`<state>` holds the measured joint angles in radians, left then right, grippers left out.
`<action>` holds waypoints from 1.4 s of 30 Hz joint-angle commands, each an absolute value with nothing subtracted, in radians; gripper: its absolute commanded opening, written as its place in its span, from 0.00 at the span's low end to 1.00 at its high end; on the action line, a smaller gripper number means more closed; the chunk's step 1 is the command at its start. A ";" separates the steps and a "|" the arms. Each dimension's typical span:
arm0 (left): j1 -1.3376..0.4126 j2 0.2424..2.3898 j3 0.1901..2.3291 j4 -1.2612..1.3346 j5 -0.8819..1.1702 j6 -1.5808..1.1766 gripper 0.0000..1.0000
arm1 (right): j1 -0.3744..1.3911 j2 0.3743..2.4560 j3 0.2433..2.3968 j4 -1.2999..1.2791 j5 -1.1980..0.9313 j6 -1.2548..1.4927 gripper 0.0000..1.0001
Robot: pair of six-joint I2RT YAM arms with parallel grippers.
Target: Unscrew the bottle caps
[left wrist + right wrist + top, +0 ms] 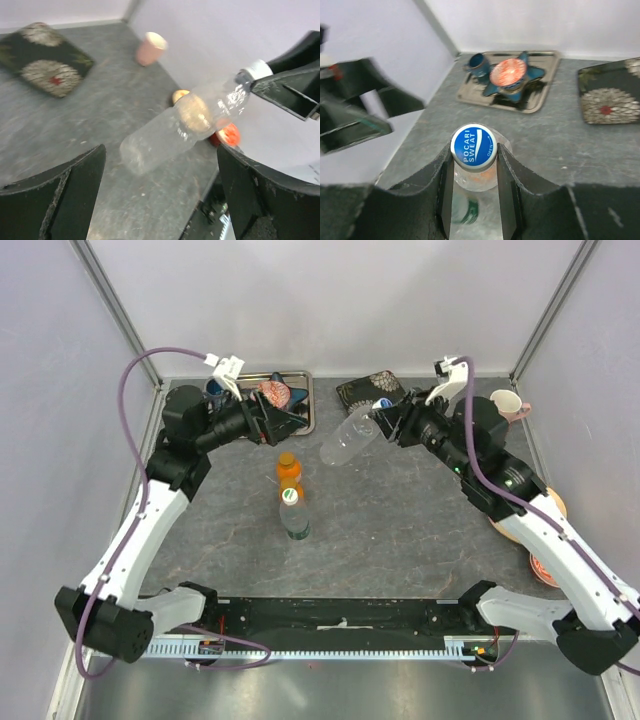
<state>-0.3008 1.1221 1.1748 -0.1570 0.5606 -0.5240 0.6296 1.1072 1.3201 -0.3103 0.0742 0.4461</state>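
Note:
A clear empty bottle (347,439) hangs tilted in the air at mid-back, held only by its cap. My right gripper (381,423) is shut on that blue-and-white bottle cap (472,145), one finger on each side of it. My left gripper (290,422) stands wide open just left of the bottle's base, with nothing in it; its wrist view shows the bottle (185,125) beyond the fingers (55,195). An orange bottle with an orange cap (287,458) and a clear bottle with a green-and-white cap (290,496) stand upright at the table's middle.
A metal tray (304,405) with a blue mug and a star-shaped dish sits at the back left. A dark patterned mat (362,390) lies at the back centre, a pink cup (508,405) at the back right, and orange dishes (545,540) along the right edge.

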 commanded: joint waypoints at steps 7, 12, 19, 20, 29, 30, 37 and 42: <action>-0.437 1.252 1.371 0.028 1.054 -0.431 1.00 | 0.597 1.043 1.328 -0.273 -0.328 0.557 0.00; -0.468 1.243 1.362 -0.055 1.046 -0.324 1.00 | 0.597 1.040 1.312 -0.207 -0.393 0.592 0.00; -0.517 1.221 1.322 -0.135 1.005 -0.203 1.00 | 0.592 1.061 1.290 -0.083 -0.498 0.672 0.00; -0.518 1.216 1.315 -0.135 0.996 -0.196 1.00 | 0.594 1.062 1.292 -0.074 -0.506 0.676 0.00; -0.546 1.218 1.295 -0.147 0.983 -0.172 0.99 | 0.594 1.062 1.292 -0.040 -0.511 0.692 0.00; -0.548 1.215 1.290 -0.149 0.983 -0.169 0.98 | 0.592 1.060 1.293 -0.038 -0.509 0.693 0.00; -0.558 1.207 1.284 -0.164 1.011 -0.146 0.72 | 0.592 1.065 1.289 -0.038 -0.511 0.695 0.00; -0.561 1.192 1.267 -0.167 1.009 -0.133 0.53 | 0.594 1.060 1.292 -0.063 -0.497 0.684 0.09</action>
<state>-0.5571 1.2213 1.2823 -0.1520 0.9966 -0.1898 0.5915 1.0698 1.2858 -0.1131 -0.4915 0.6659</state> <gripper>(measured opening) 0.607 0.413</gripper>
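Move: The right hand already holds the clear bottle by its blue-white cap; the bottle's middle hangs about 5 cm to that hand's left, level fore and aft, 8 cm below. From the open left hand it is roughly 13 cm right, 2 cm ahead, 5 cm below. The pair of orange bottles stands about 28 cm under the left hand, 1 cm left; the green-label bottle about 14 cm back and 27 cm down. Left hand swings some 14 cm back-right and closes around the bottle body, brought 9 cm back-left by the right. ##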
